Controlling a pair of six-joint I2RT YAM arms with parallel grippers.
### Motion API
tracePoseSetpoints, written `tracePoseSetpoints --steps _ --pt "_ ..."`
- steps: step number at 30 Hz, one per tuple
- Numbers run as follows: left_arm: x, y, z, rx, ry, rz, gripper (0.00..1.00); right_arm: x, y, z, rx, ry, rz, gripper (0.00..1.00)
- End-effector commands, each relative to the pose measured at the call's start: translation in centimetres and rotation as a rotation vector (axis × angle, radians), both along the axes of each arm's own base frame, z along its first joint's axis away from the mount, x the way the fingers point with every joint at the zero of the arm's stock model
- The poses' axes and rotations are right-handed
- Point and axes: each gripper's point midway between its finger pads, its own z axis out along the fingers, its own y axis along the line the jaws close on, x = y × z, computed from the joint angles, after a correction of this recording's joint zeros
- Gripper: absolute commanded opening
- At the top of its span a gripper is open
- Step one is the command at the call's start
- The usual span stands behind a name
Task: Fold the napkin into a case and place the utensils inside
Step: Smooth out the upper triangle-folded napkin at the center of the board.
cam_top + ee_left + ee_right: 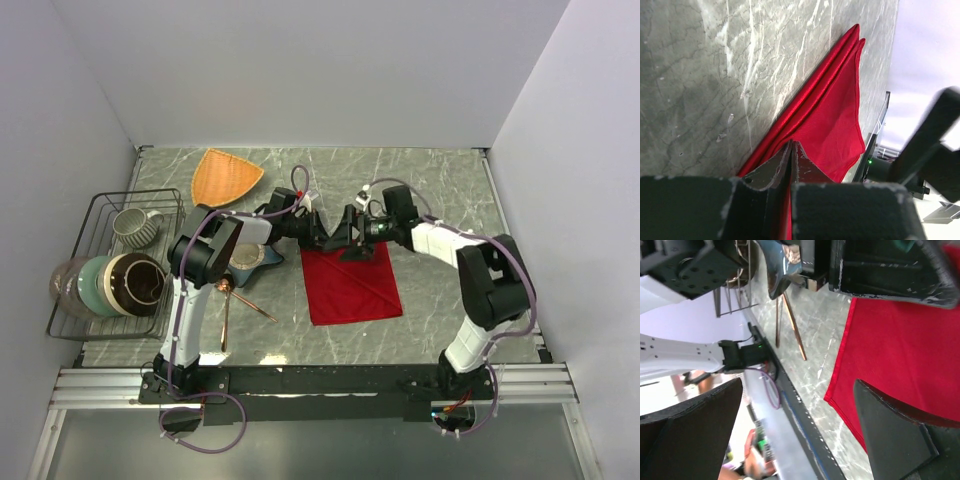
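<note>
The red napkin [350, 290] lies folded on the marble table, a diagonal crease across it. My left gripper [327, 242] sits at the napkin's far edge, shut on a fold of the red cloth [835, 115] that shows between its fingers [777, 162]. My right gripper [353, 250] hovers just beside it over the same far edge, wide open with nothing between its fingers [890, 435]; the napkin [900, 350] lies flat below. The copper utensils [235, 300] lie on the table left of the napkin, and the right wrist view also catches them [792, 325].
A blue star-shaped dish [250, 260] sits under the left arm, next to the utensils. An orange triangular plate [225, 177] lies at the back left. A wire rack [100, 205] with a mug and bowls stands at the left edge.
</note>
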Motion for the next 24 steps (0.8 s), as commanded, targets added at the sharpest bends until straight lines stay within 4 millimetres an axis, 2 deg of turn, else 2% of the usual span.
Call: tracePoseSetpoints --steps 1,8,14,18,24 --pt "-0.5 1.1 -2.7 0.076 0.033 0.014 0.09 1.1 1.4 0.5 0.104 -0.002 -0.008 1.0" --pt "-0.6 1.2 -2.9 0.079 0.035 0.012 0.08 0.8 1.7 -2.2 0.102 0.077 0.001 1.0" --pt "-0.4 1.2 -3.1 0.076 0.043 0.019 0.08 -1.4 1.4 -4.4 0.105 0.158 0.022 1.0" --pt "-0.5 1.5 -3.4 0.083 0.05 0.025 0.07 -3.3 0.0 -6.3 0.066 0.21 0.032 1.0" --pt "-0.5 2.0 -3.8 0.088 0.063 0.04 0.05 -5.8 -2.3 -8.1 0.044 0.262 0.031 1.0"
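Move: The right hand hangs open over the far half of the folded napkin, whose middle lies about 6 cm back, 1 cm to its right and roughly 9 cm below. The left hand's fingertips rest on the napkin's far edge some 5 cm to the left and 4 cm farther out; the blue star dish is about 26 cm left and 2 cm ahead, the copper utensils 27 cm left and 12 cm back. From the left hand, the napkin's middle lies 9 cm back and 6 cm right, just below. The right hand, fingers kept wide open and pointing left, sinks about 7 cm onto the napkin, first almost straight down and then slanting back some 4 cm towards its middle, rolling about 15 degrees so its far side dips, until its lower finger comes to the cloth beyond the middle. Meanwhile the left hand stays put with its nearly shut fingertips still resting on the far edge, holding the napkin there. ##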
